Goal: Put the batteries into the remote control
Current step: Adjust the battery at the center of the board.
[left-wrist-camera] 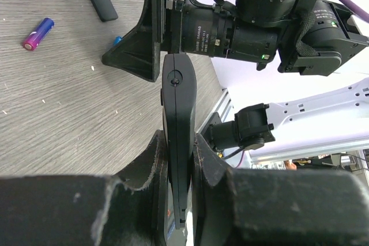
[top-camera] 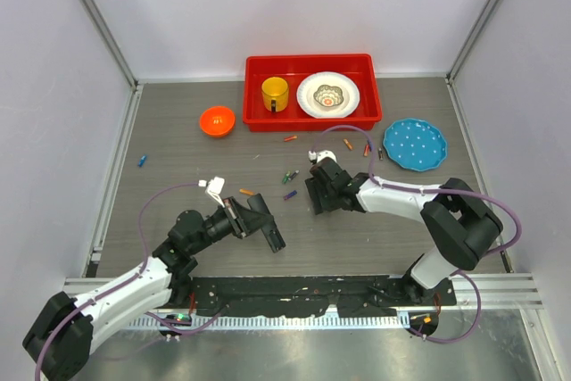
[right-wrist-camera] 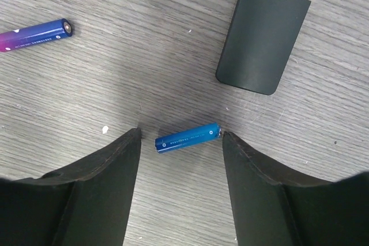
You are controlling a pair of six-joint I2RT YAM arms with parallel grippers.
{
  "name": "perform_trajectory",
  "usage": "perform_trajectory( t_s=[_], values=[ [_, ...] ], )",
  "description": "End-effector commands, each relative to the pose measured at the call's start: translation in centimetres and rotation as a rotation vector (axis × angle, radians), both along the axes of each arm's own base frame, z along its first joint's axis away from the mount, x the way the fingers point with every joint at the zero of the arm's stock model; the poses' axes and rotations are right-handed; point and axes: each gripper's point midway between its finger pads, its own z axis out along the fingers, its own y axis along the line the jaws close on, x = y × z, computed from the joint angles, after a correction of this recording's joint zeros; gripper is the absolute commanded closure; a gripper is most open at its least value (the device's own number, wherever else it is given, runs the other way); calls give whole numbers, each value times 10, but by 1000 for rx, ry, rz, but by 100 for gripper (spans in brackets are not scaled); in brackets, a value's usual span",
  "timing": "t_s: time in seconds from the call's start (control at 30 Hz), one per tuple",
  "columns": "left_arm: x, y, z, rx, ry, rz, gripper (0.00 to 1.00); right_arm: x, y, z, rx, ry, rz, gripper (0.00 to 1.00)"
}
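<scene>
My left gripper is shut on the remote control, a slim black bar held edge-on and reaching toward the right arm; from above the remote control sticks out of the left gripper. My right gripper is open and low over the table, with a blue battery lying lengthwise between its fingers; the right-hand fingertip is at the battery's end. A blue-purple battery lies to the left. From above, the right gripper is right of the remote, with more batteries scattered nearby.
A black battery cover lies flat beyond the right fingers. At the back stand a red bin with a yellow mug and a white plate, an orange bowl and a blue plate. A lone blue battery lies far left.
</scene>
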Motion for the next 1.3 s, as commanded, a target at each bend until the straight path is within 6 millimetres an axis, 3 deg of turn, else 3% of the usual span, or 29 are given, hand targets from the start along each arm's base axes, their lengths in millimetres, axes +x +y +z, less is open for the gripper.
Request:
perform_trajectory(
  t_s=[0.0, 0.47, 0.73, 0.87, 1.03, 1.27],
  values=[
    [-2, -2, 18, -47, -58, -15, 100, -16, -11, -16, -70, 86, 2, 41],
    [-3, 1, 17, -48, -60, -6, 100, -13, -19, -9, -57, 40, -77, 63],
    [-3, 1, 19, -53, -66, -3, 100, -2, -9, 31, 212, -56, -335, 66],
    [-2, 1, 22, -65, -76, -3, 100, -6, -18, 30, 365, -52, -560, 69],
    [-3, -1, 26, -80, -80, -10, 100, -8, -37, 25, 548, -60, -926, 89],
    [-6, 0, 30, -95, -92, -17, 100, -1, -50, 28, 533, -109, -1029, 83]
  ],
)
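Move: A blue battery lies between the open fingertips of my right hand, straight below by about 1 cm. The battery cover is some 6 cm ahead and 3 cm to the right; the purple battery sits roughly 10 cm left and 2 cm ahead, and the green one about 10 cm left and 8 cm ahead. From my left hand, which already grips the remote, the blue battery lies some 17 cm right, 4 cm ahead and 13 cm lower. Down at the table, I first draw my right fingers in on the blue battery's two ends, to about half open. Then I swing that hand about 5 cm right and a little back, lifting some 2 cm and dipping again, twisting it about 50 degrees clockwise with its left side rolling up, and bring the fingers nearly shut. My left hand rises barely 2 cm, still gripping the remote. ##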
